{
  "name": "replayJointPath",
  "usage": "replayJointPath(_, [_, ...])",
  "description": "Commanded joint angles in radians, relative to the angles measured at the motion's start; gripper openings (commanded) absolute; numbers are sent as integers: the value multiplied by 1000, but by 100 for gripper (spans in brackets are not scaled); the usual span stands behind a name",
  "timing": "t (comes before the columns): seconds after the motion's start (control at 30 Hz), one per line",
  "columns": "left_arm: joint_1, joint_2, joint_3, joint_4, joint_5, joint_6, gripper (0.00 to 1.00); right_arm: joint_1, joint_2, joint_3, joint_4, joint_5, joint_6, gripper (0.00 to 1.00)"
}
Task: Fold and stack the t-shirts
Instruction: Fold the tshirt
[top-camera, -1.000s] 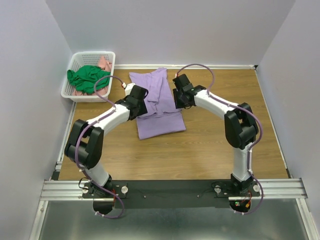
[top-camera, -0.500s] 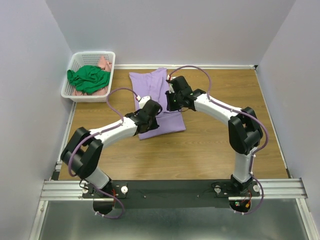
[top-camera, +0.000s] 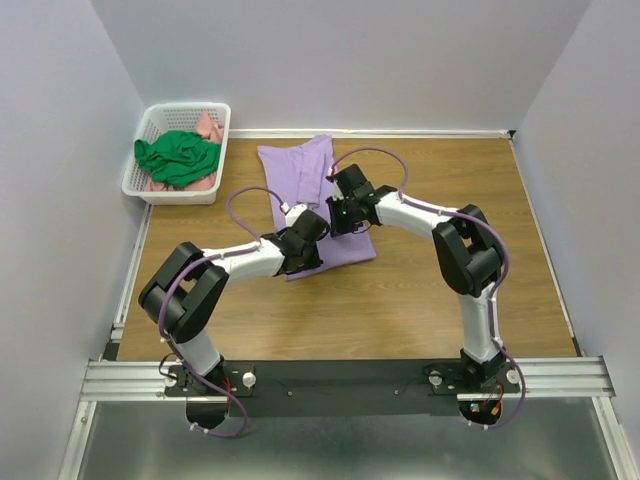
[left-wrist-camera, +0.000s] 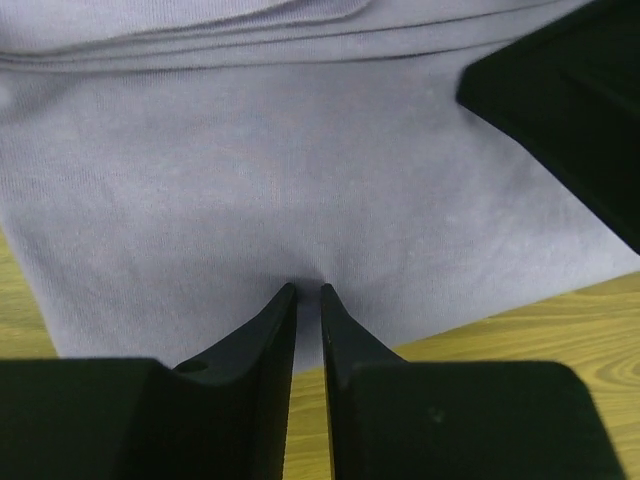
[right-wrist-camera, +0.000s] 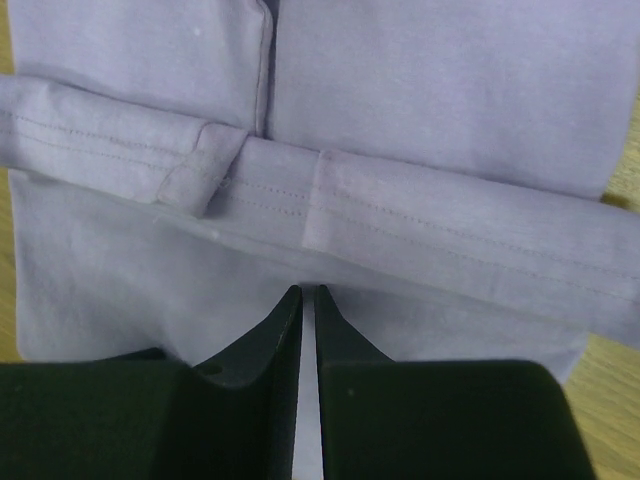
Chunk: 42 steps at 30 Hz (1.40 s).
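A lavender t-shirt (top-camera: 300, 168) lies partly folded on the wooden table, long side running away from me. My left gripper (top-camera: 312, 240) is over its near left part. In the left wrist view its gripper (left-wrist-camera: 308, 288) has the jaws almost together, tips dug into the lavender cloth (left-wrist-camera: 250, 180) near the hem. My right gripper (top-camera: 340, 215) sits just right of it. In the right wrist view that gripper (right-wrist-camera: 308, 290) is pinched on cloth below a folded sleeve band (right-wrist-camera: 400, 215). A green t-shirt (top-camera: 178, 157) and a pink t-shirt (top-camera: 209, 127) lie bunched in the basket.
The white lattice basket (top-camera: 150, 188) stands at the back left corner against the wall. Grey walls close in the table on the left, back and right. Bare wood (top-camera: 450, 300) shows to the right of the shirt and in front of it.
Both arms have swung inward from the shirt's sides and now meet over its near half. Both pairs of jaws have closed from open to nearly together on the cloth.
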Motion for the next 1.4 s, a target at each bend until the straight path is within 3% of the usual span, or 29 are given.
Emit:
replayJointPath(0.0, [-15,43,-66,-35,57,-7,24,4,46,53,24,-16,-2,16])
replayJointPath(0.27, [-23,26,-89,-37,77,11,23,3,110,146,24,94,-5,17])
replayJointPath(0.43, [-27,31,-118,-30,102,25,23,3,233,356,25,210,-27,18])
replayJointPath(0.63, [-27,-35,-167,-44,85,33,23,-8,310,562,22,231,-50,21])
replayJointPath(0.73, [-29,-75,-190,-55,76,36,23,-8,236,512,24,170,-53,23])
replayJointPath(1.03, [-29,-140,-224,-59,103,42,23,17,-101,22,25,-108,-7,23])
replayJointPath(1.13, [-29,-164,-233,-66,97,44,24,21,-132,-50,25,-180,6,23])
replayJointPath(1.3, [-29,-157,-221,-76,96,51,24,20,-97,-46,27,-143,25,21])
replayJointPath(1.37, [-29,-172,-210,-96,87,44,29,9,-97,-32,30,-152,47,19])
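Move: My right fingers are at the t-shirt, with the middle of the rumpled hem band about 2 cm straight ahead and 1 cm below. From them the shirt's far end lies some 20 cm ahead and 9 cm left. My left fingers rest on the shirt, its near edge about 2 cm straight back and 1 cm below; the near left corner is roughly 4 cm back and 7 cm left, the near right corner 1 cm ahead and 13 cm right. With my left fingertips still pressed on the t-shirt just inside its near edge, I sweep my right hand forward low over the hem, about 12 cm and a little left, tipping the fingers forward as I rise off. Then it swings back past its start, staying raised, while my left hand drags the cloth about 5 cm back towards me at table height. Neither gripper opens or closes. ##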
